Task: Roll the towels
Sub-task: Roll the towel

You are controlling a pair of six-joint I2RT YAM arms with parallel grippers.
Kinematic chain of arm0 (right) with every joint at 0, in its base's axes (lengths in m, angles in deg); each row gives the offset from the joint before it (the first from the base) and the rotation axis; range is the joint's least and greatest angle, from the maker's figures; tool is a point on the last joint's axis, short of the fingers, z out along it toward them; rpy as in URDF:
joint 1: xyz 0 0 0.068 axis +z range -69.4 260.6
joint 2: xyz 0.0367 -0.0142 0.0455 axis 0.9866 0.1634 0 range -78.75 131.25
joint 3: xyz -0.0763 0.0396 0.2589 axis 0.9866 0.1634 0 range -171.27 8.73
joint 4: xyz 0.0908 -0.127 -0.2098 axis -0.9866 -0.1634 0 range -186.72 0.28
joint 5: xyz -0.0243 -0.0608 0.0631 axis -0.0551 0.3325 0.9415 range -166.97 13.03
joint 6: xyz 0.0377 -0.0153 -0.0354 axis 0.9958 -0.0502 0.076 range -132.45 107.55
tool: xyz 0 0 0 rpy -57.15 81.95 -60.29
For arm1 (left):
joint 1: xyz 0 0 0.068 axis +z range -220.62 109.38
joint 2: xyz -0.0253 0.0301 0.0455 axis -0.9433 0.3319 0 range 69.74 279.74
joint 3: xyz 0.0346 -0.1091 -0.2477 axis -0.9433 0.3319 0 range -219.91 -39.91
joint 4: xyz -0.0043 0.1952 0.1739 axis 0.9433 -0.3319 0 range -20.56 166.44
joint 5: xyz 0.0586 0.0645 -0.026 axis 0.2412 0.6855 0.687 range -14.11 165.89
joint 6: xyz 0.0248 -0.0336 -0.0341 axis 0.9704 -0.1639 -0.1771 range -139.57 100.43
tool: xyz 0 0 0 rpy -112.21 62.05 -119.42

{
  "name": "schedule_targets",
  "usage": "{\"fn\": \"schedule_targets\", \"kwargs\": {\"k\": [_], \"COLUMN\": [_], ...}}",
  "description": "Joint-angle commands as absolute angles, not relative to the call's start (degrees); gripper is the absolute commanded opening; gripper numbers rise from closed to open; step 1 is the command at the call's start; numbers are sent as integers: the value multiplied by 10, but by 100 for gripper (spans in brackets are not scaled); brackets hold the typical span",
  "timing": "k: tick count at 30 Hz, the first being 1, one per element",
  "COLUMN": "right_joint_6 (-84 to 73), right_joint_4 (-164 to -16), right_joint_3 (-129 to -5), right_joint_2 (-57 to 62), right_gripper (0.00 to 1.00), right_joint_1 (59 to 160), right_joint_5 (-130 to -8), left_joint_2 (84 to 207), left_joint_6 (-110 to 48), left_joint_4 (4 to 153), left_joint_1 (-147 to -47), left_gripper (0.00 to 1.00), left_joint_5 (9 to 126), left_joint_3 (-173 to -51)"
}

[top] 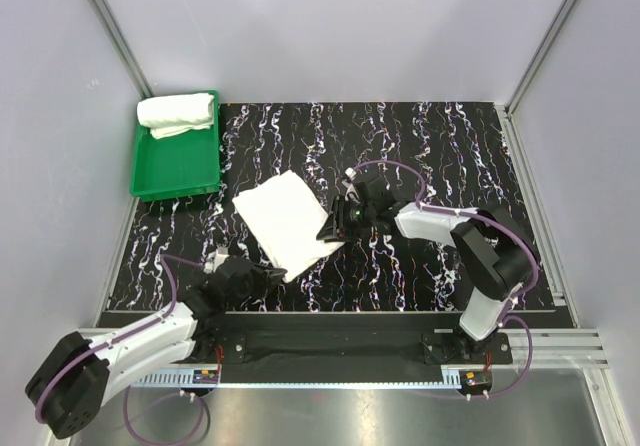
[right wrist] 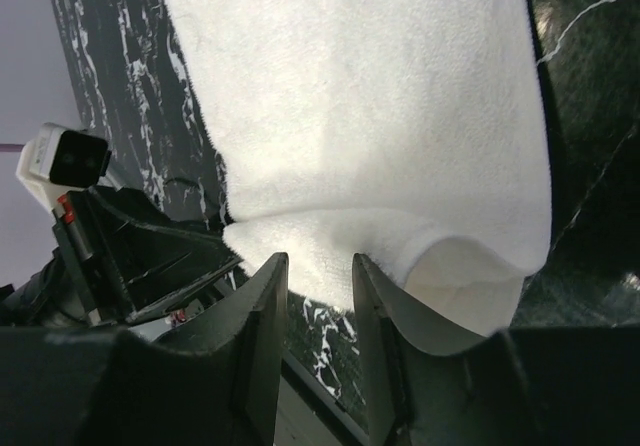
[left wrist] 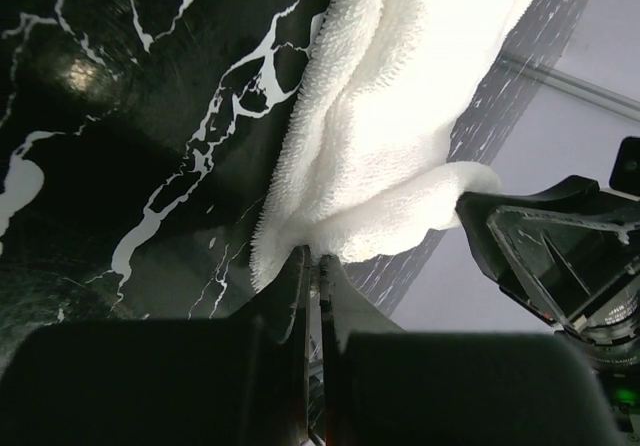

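One white towel [top: 285, 221] lies spread at an angle on the black marbled table; it also fills the left wrist view [left wrist: 400, 116] and the right wrist view [right wrist: 370, 106]. A second towel [top: 178, 114] lies rolled at the far end of the green tray [top: 180, 171]. My left gripper [top: 265, 271] [left wrist: 312, 256] is shut on the spread towel's near corner, and the cloth bunches up at its tips. My right gripper [top: 333, 228] [right wrist: 320, 261] is at the towel's right edge. Its jaws stand apart around a lifted, curled fold of that edge.
The tray sits at the table's far left corner, against the left wall. Grey walls with metal rails [top: 540, 216] enclose the table on three sides. Both arm bases stand on the black bar [top: 330, 346] at the near edge.
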State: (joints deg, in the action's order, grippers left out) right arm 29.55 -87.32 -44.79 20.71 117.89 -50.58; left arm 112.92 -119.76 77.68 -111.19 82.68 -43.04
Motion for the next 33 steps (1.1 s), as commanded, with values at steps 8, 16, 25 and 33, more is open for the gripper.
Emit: {"fn": "schedule_targets", "kwargs": {"k": [8, 16, 25, 33], "right_joint_6": [244, 235, 229, 205], "right_joint_4": [-854, -845, -845, -880], "right_joint_3": [-502, -522, -520, -541], "right_joint_2": [304, 349, 354, 357], "right_gripper": [38, 37, 36, 35], "right_joint_1": [1163, 1147, 1147, 1146], "right_joint_5": [-513, -492, -483, -496], "left_joint_2": [1060, 1014, 1061, 1302], "left_joint_6": [-1172, -1059, -757, -498], "left_joint_4": [650, 590, 497, 525], "left_joint_1": [-1101, -1102, -1111, -1222], "left_gripper": [0, 35, 63, 58], "left_joint_5": [854, 856, 942, 959], "left_joint_3": [-395, -445, -659, -831]}}
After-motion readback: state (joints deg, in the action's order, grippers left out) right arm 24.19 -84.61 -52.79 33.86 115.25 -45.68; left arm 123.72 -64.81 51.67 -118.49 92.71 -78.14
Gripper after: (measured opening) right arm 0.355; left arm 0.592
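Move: At its fingertips the left hand still has the near corner of the folded towel, whose middle lies about 11 cm ahead and 2 cm right; the towel's right corner is some 7 cm ahead and 14 cm right. The green tray stands roughly 29 cm ahead and 24 cm left. From the right hand, the right corner is about 2 cm back, 2 cm right and 5 cm below, the towel's middle 10 cm left and 2 cm ahead. Easing the corner back and left by some 2 cm, the left hand opens its fingers to let go, then lifts about 10 cm and swings forward and right over the towel, rolling its left side up and turning clockwise. Meanwhile the half-open right hand sinks roughly 4 cm, slides forward about 3.5 cm and stays low, fingertips down on the towel beside the right corner. ##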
